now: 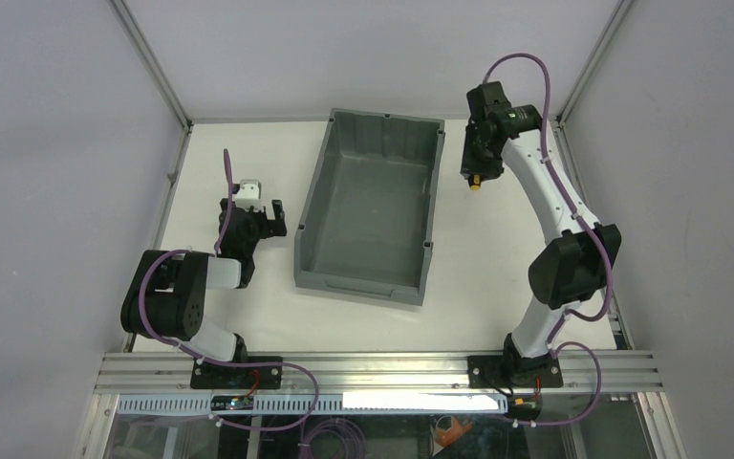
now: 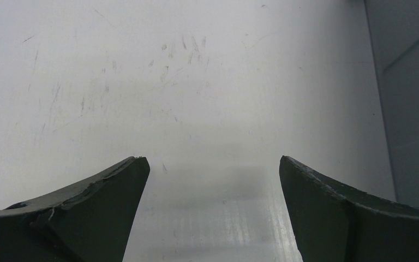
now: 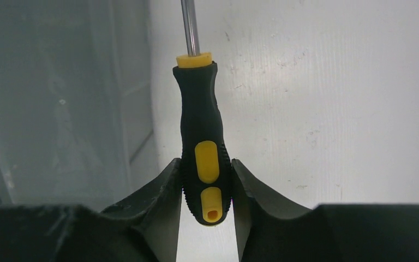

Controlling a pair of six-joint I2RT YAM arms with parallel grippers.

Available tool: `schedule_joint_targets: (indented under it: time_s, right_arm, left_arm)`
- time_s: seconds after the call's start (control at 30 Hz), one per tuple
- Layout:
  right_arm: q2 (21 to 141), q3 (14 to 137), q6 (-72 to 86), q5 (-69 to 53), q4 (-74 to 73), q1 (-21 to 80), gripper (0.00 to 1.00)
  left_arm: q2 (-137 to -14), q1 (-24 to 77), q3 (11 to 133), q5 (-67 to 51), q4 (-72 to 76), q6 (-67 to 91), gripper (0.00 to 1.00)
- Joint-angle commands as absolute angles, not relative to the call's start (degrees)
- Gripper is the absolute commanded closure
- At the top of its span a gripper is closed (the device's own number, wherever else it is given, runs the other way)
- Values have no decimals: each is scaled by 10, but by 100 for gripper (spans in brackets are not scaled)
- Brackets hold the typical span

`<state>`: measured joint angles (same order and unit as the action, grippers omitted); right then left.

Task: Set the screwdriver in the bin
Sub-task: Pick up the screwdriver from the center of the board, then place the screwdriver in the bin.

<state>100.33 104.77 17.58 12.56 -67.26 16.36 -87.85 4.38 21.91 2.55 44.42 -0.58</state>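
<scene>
The screwdriver (image 3: 204, 147), black handle with yellow inserts and a thin metal shaft, is clamped at its butt end between the fingers of my right gripper (image 3: 205, 183), which is shut on it. From above, that gripper (image 1: 478, 172) hangs just right of the grey bin (image 1: 317, 182), near its far right corner, with the handle's yellow end (image 1: 475, 186) poking out below. The bin's grey wall (image 3: 60, 103) fills the left of the right wrist view. My left gripper (image 2: 213, 174) is open over bare table, left of the bin (image 2: 409, 109).
White enclosure walls and metal frame posts (image 1: 158, 67) ring the table (image 1: 497, 287). An aluminium rail (image 1: 382, 368) runs along the near edge by the arm bases. The bin has nothing inside that I can see.
</scene>
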Motion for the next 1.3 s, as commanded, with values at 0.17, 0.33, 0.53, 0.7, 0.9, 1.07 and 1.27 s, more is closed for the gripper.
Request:
schedule_joint_targets:
  time_s: [0.17,0.33,0.53,0.7,0.9,1.07,1.27]
  right_arm:
    - [979,1153,217,131,-702,238,100]
    - [985,1164,246,122,-687,281,100]
    - [995,1155,288,113,-654,337,100]
    - [1013,1153,318,132,-638,385,100]
    - [1044,1142,364,171,-621,429,100]
    - [1077,1126,400,199,-597,453,100]
    - [1132,1119,438,225,-589,461,100]
  left_arm:
    - [-861,38,220,17,460,-2,1]
    - [-862,38,220,17,460,-2,1]
    - [-862,38,220,17,460,-2,1]
    - [-862,38,220,17,460,-1,1]
    - [-862,38,220,17,461,-2,1]
    - [-862,38,220,17,460,-2,1]
    - [-862,38,220,17,460,-1,1]
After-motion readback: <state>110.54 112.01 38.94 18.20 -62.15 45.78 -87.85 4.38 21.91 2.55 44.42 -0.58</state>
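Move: The right hand already holds the screwdriver by its handle, some 20 cm above the table. The middle of the bin lies about 22 cm to its left, 1 cm farther out and 14 cm lower. The bin's right wall comes first, about 7 cm to the left, level fore and aft; its left wall stands roughly 35 cm to the left, also level. From the idle left hand, the bin's middle is some 29 cm to the right and 1 cm ahead, at about its height. Still pinching the screwdriver's handle, the right hand carries it about 22 cm left, over the bin's right wall and above the inside. It climbs some 5 cm at first, levels off, then sinks about 6 cm, easing back a few centimetres on the way; the wrist turns slightly counter-clockwise and its left side rises some 10 degrees. The fingers keep their grip. ##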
